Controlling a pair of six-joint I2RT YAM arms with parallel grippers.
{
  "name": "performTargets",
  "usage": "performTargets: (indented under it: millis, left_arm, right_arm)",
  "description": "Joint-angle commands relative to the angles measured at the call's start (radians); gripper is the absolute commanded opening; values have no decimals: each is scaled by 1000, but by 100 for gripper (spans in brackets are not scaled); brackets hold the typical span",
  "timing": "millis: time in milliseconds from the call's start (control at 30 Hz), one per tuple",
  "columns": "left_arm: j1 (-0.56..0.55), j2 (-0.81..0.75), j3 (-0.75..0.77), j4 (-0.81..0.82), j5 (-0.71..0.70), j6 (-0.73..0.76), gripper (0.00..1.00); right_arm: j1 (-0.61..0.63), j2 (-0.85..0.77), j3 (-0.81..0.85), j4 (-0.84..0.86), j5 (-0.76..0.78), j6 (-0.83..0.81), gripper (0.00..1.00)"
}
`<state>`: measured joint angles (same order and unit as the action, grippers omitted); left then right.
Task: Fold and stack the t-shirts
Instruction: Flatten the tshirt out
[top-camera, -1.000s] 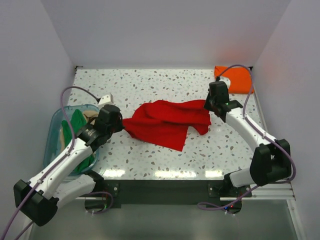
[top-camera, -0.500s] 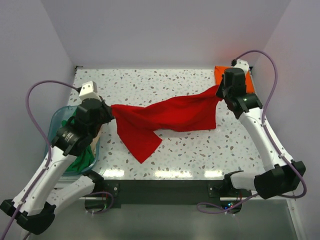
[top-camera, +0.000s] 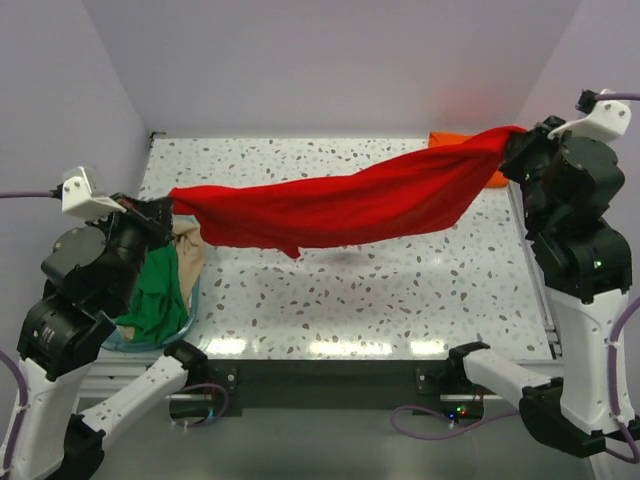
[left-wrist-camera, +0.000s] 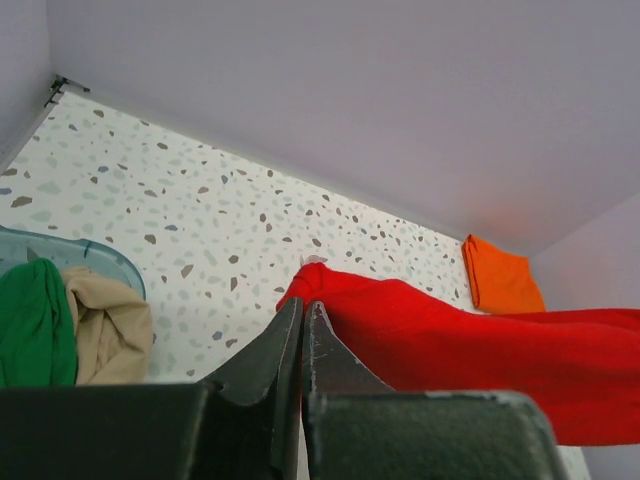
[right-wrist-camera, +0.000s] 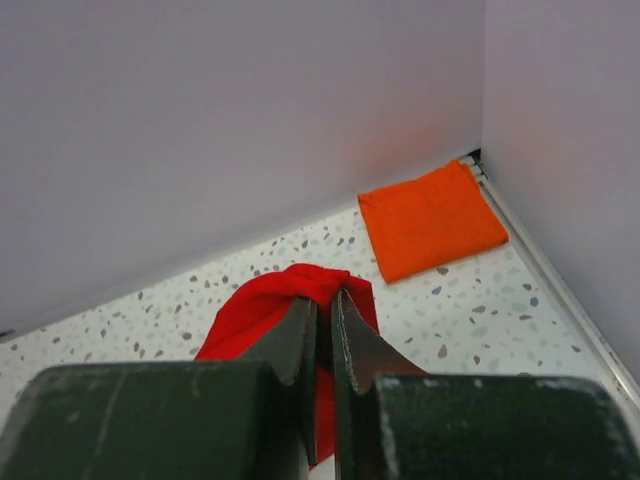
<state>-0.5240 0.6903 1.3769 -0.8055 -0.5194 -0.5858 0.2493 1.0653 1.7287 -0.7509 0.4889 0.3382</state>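
The red t-shirt (top-camera: 340, 205) hangs stretched in the air above the table, held at both ends. My left gripper (top-camera: 172, 206) is shut on its left end, and in the left wrist view the red cloth (left-wrist-camera: 450, 345) bunches at the fingertips (left-wrist-camera: 306, 305). My right gripper (top-camera: 512, 140) is shut on the right end, raised high; the red cloth (right-wrist-camera: 270, 300) is pinched between its fingers (right-wrist-camera: 325, 300). A folded orange t-shirt (right-wrist-camera: 432, 220) lies flat in the back right corner (top-camera: 452, 140). Green (top-camera: 158, 295) and tan (top-camera: 187, 250) t-shirts lie in the tub.
A clear bluish plastic tub (top-camera: 150, 338) sits at the table's left edge, under my left arm; its rim (left-wrist-camera: 90, 252) shows in the left wrist view. White walls close the table on three sides. The speckled tabletop (top-camera: 380, 290) lies under the hanging shirt.
Both arms have risen and moved apart, lifting the red t-shirt off the table and pulling it out into a long taut band. Both grips held throughout.
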Motion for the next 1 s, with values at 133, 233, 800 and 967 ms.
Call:
performTargets:
  millis: [133,233,800,967]
  left_arm:
    - [7,139,24,83,-74,50,0]
    - [9,236,-18,158,-42,57,0]
    - [260,527,-346,423,446,-34,69]
    - [254,381,-633,456,449,-143,64]
  right_arm:
    - [-5,131,126,27,63,-71,0]
    - [-5,238,77,67,89,-102,2]
    - [-147,601,-222,200,-130,36,77]
    - [-169,434,-538,286,-153,99,77]
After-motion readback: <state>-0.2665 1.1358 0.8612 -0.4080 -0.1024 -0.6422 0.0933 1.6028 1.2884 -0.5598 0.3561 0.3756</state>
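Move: The left gripper holds one end of the red t-shirt and the right the other, its middle sagging about 28 cm inward of each and 10 to 15 cm lower. The bare middle of the table lies some 12 cm ahead, 28 cm right and 40 cm below the left hand; from the right, 5 ahead, 27 left, 45 below. The basket is roughly 15 cm left of the left hand and 2 ahead; the orange shirt 32 cm ahead and 12 right of the right one. Swing both grippers forward and down together to throw the red t-shirt out over the table, the right after a small lift: about 20 cm forward, fingers tipping down some 35 degrees left and 45 right. Open both from halfway down to let go of the cloth, then draw back 7 to 9 cm, low over it. ##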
